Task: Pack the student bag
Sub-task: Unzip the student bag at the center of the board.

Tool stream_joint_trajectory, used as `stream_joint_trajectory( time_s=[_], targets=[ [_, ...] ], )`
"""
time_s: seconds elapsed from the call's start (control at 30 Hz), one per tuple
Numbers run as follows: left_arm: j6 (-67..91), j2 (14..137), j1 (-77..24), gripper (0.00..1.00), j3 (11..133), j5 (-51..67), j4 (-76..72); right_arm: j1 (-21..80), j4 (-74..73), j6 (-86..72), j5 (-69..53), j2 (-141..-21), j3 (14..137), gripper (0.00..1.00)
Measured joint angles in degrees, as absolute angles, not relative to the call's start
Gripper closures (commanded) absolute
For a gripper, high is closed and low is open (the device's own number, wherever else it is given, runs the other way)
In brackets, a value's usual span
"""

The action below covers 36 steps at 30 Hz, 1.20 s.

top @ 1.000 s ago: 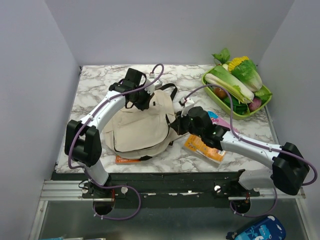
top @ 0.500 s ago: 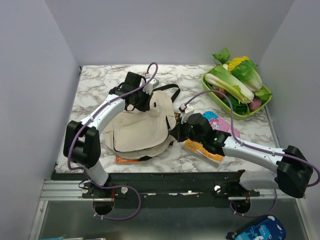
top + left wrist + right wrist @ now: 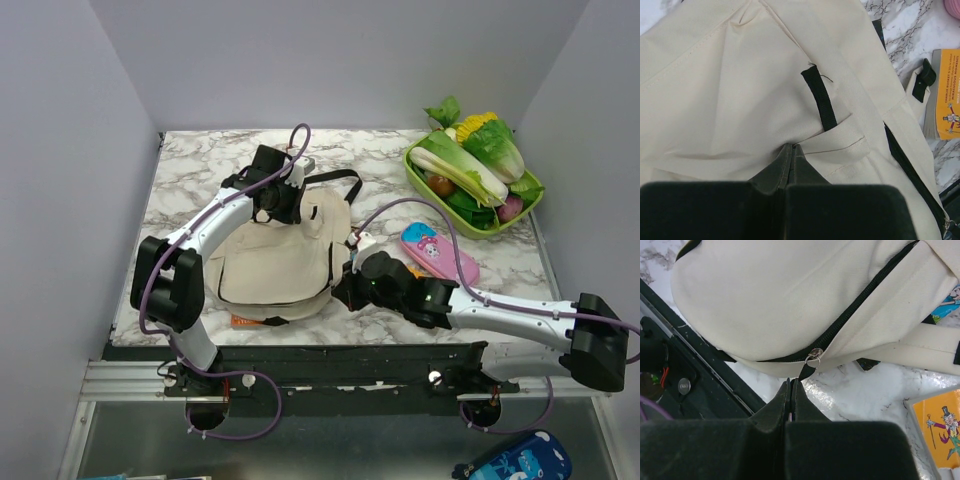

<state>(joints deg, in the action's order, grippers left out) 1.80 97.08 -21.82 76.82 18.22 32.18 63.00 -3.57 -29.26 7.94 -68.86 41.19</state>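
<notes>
The student bag (image 3: 268, 262) lies flat on the marble table, cream with a black zipper (image 3: 860, 300) along its side. My left gripper (image 3: 276, 203) is at the bag's far end, shut on a pinched fold of cream fabric (image 3: 830, 142) beside a short black strap (image 3: 819, 97). At the bag's near right corner my right gripper (image 3: 345, 291) is shut on the black zipper pull tab (image 3: 806, 371), which hangs from the slider ring (image 3: 814, 355). The teeth behind the slider look closed.
An orange book (image 3: 936, 431) lies on the table right of the bag, mostly hidden under my right arm from above. Another orange book (image 3: 250, 321) pokes out under the bag's near edge. A pink pencil case (image 3: 440, 252) and a green tray (image 3: 530, 205) of vegetables lie to the right.
My right gripper has moved left and toward the near edge along the bag's side, drawing the zipper pull with it. The bag's right side has flattened. The left gripper has hardly moved.
</notes>
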Motion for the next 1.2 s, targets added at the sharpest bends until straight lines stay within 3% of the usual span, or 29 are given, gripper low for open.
stream_joint_trajectory(
  time_s=[0.07, 0.13, 0.23, 0.33, 0.57, 0.8, 0.83, 1.0, 1.1, 1.2],
  targets=[
    [2.0, 97.1, -21.9, 1.00, 76.8, 18.2, 32.2, 63.7, -4.8, -30.0, 8.9, -68.9, 41.5, 0.99],
    [1.8, 97.1, -22.0, 0.96, 76.9, 18.2, 32.1, 63.9, -5.8, -30.5, 9.5, -68.9, 41.8, 0.79],
    [0.3, 97.4, -22.0, 0.71, 78.2, 18.1, 32.5, 64.1, -6.7, -31.3, 9.7, -68.9, 42.3, 0.50],
    [-1.6, 97.4, -22.0, 0.60, 79.6, 18.4, 33.4, 64.6, -7.5, -31.6, 9.6, -68.9, 43.5, 0.37],
    [-9.1, 93.3, -22.0, 0.33, 81.0, 21.6, 39.5, 64.7, -8.3, -31.7, 9.6, -68.3, 44.4, 0.29],
    [-16.1, 90.3, -23.6, 0.28, 85.2, 29.5, 46.5, 62.4, -10.2, -33.3, 9.6, -60.6, 42.8, 0.30],
    [-17.3, 90.0, -24.3, 0.22, 85.3, 30.7, 47.3, 61.1, -10.8, -34.0, 9.7, -59.1, 42.0, 0.30],
    [-24.3, 88.5, -29.6, 0.01, 83.7, 36.1, 51.4, 46.2, -14.2, -36.4, 7.2, -52.9, 41.0, 0.30],
    [-28.8, 86.3, -33.3, 0.01, 81.3, 37.6, 52.8, 34.9, -16.7, -37.0, 3.9, -54.2, 41.1, 0.29],
    [-34.2, 83.5, -37.5, 0.01, 79.3, 37.5, 53.9, 30.7, -20.0, -37.0, 0.4, -60.0, 42.3, 0.28]
  ],
)
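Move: The bag's zipper pull is in the right fingers, just under their tips. From that hand the strap buckle lies some 9 cm ahead and 7 cm to the right, about 3 cm lower; the orange book is roughly 15 cm right and 3 cm ahead. From the left hand, shut on the bag's front panel, the pull lies about 17 cm back and 12 cm right, slightly lower; the black tab sits 4 cm right and 2 cm ahead. The zipper pull is let go as the right fingers open, lift about 5 cm, then swing right and forward towards the strap buckle, some 17 cm in all, turning clockwise and sinking again at the end. The left fingers come off the bag, spread wide and rise, then sweep about 16 cm back and somewhat right towards the pull, turning clockwise roughly 50 degrees. ##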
